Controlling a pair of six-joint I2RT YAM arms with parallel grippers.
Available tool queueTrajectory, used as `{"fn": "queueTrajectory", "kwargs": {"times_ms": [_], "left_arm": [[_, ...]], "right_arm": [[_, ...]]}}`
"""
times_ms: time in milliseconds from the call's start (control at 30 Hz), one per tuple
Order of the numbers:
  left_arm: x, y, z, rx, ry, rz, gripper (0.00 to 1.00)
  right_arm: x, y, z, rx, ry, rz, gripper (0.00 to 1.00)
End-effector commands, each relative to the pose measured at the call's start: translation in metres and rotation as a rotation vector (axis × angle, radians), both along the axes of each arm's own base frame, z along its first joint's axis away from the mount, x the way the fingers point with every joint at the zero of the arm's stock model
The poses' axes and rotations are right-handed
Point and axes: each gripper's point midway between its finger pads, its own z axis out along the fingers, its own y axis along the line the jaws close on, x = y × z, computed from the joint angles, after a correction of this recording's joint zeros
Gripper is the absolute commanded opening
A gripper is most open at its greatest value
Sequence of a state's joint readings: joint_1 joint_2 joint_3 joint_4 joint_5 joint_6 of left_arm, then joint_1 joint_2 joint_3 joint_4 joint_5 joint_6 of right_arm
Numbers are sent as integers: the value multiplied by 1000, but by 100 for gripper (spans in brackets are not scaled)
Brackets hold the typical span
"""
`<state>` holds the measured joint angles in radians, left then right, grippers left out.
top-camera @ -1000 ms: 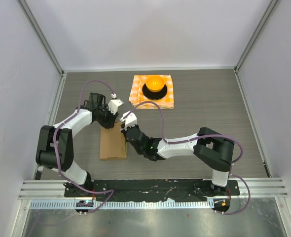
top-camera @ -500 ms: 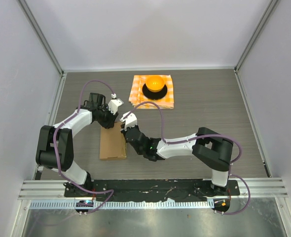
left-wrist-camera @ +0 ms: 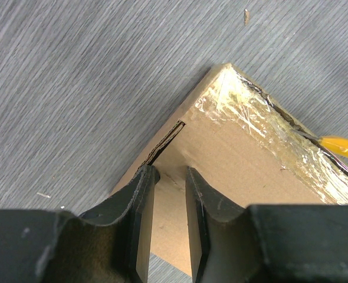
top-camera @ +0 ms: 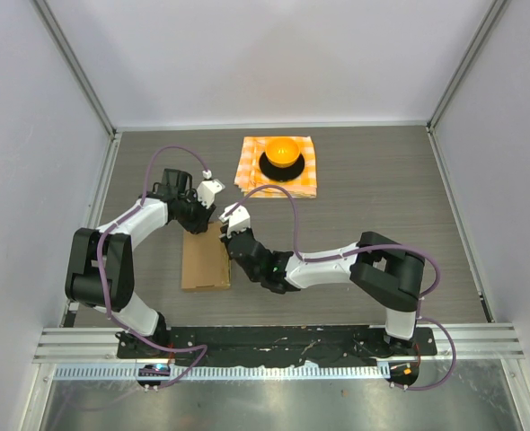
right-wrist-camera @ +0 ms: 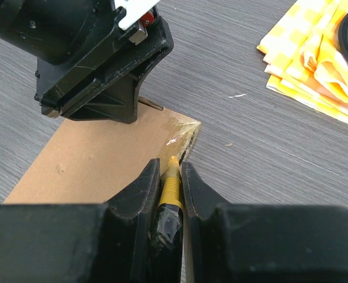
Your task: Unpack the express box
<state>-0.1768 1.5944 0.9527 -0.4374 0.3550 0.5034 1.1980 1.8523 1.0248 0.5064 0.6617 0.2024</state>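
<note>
The express box [top-camera: 205, 262] lies flat and closed on the grey table, its right edge sealed with clear tape [left-wrist-camera: 250, 115]. My left gripper [top-camera: 202, 226] rests on the box's far end near the corner, its jaws a little apart with only bare cardboard [left-wrist-camera: 233, 153] showing between them [left-wrist-camera: 169, 172]. My right gripper [right-wrist-camera: 170, 164] is shut on a yellow-tipped tool [right-wrist-camera: 171, 180]. The tool's tip sits at the taped edge [right-wrist-camera: 183, 132] near the far right corner of the box [right-wrist-camera: 85, 159]. That yellow tip [left-wrist-camera: 342, 147] also shows in the left wrist view.
An orange-checkered cloth [top-camera: 278, 166] lies at the back centre with an orange dome on a black base [top-camera: 281, 151] on it. A corner of the cloth [right-wrist-camera: 315, 65] shows in the right wrist view. The left gripper's body [right-wrist-camera: 97, 59] stands close ahead of the right fingers.
</note>
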Motion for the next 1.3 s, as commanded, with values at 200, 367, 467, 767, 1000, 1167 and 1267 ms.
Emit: {"fn": "queueTrajectory", "kwargs": {"times_ms": [200,367,467,767,1000,1167,1267], "left_arm": [[-56,17,-41,89,252,37,31],[-57,15,-30,64,262,43,37],[-53,10,-11,29,249,41,43],[-54,18,42,-78,220,-37,65],[-37,23,23,-92,211,-30,67],[-9,25,36,-81,132,-12,67],[6,25,45,-74,85,-18,68]], "right_arm": [[-10,-14,-23,-127,42,-65,1],[-11,-9,-28,-164,64,-101,1],[-10,-8,-28,-160,73,-109,1],[-2,1,-17,-140,47,-88,1],[3,13,-24,-93,53,35,1],[3,15,-25,-83,72,93,1],[0,21,-28,-70,90,136,1]]}}
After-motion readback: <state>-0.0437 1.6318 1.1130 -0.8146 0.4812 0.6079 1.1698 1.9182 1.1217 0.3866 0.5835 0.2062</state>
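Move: The express box lies right under the left fingertips, which rest on its far end; its middle is about 7 cm back, 1 cm to the right and 2 cm below. The cutter blade, in the taped right edge, is some 3 cm back and 7 cm to the right of the left hand; the checkered cloth is about 17 cm ahead and 19 cm right. From the right hand, which holds the cutter, the box's middle is roughly 2 cm back, 5 cm left and 9 cm below. Lift the left fingertips off the box's far end, opening them to about two-thirds. Draw the hand back about 5 cm, then left some 3 cm and up about 2, tilting the fingertips roughly 15 degrees towards the base, and ease slightly forward again. Keep the right grip on the cutter with its blade at the taped edge; lower that hand about 2 cm, drifting slightly back, then forward and left. ##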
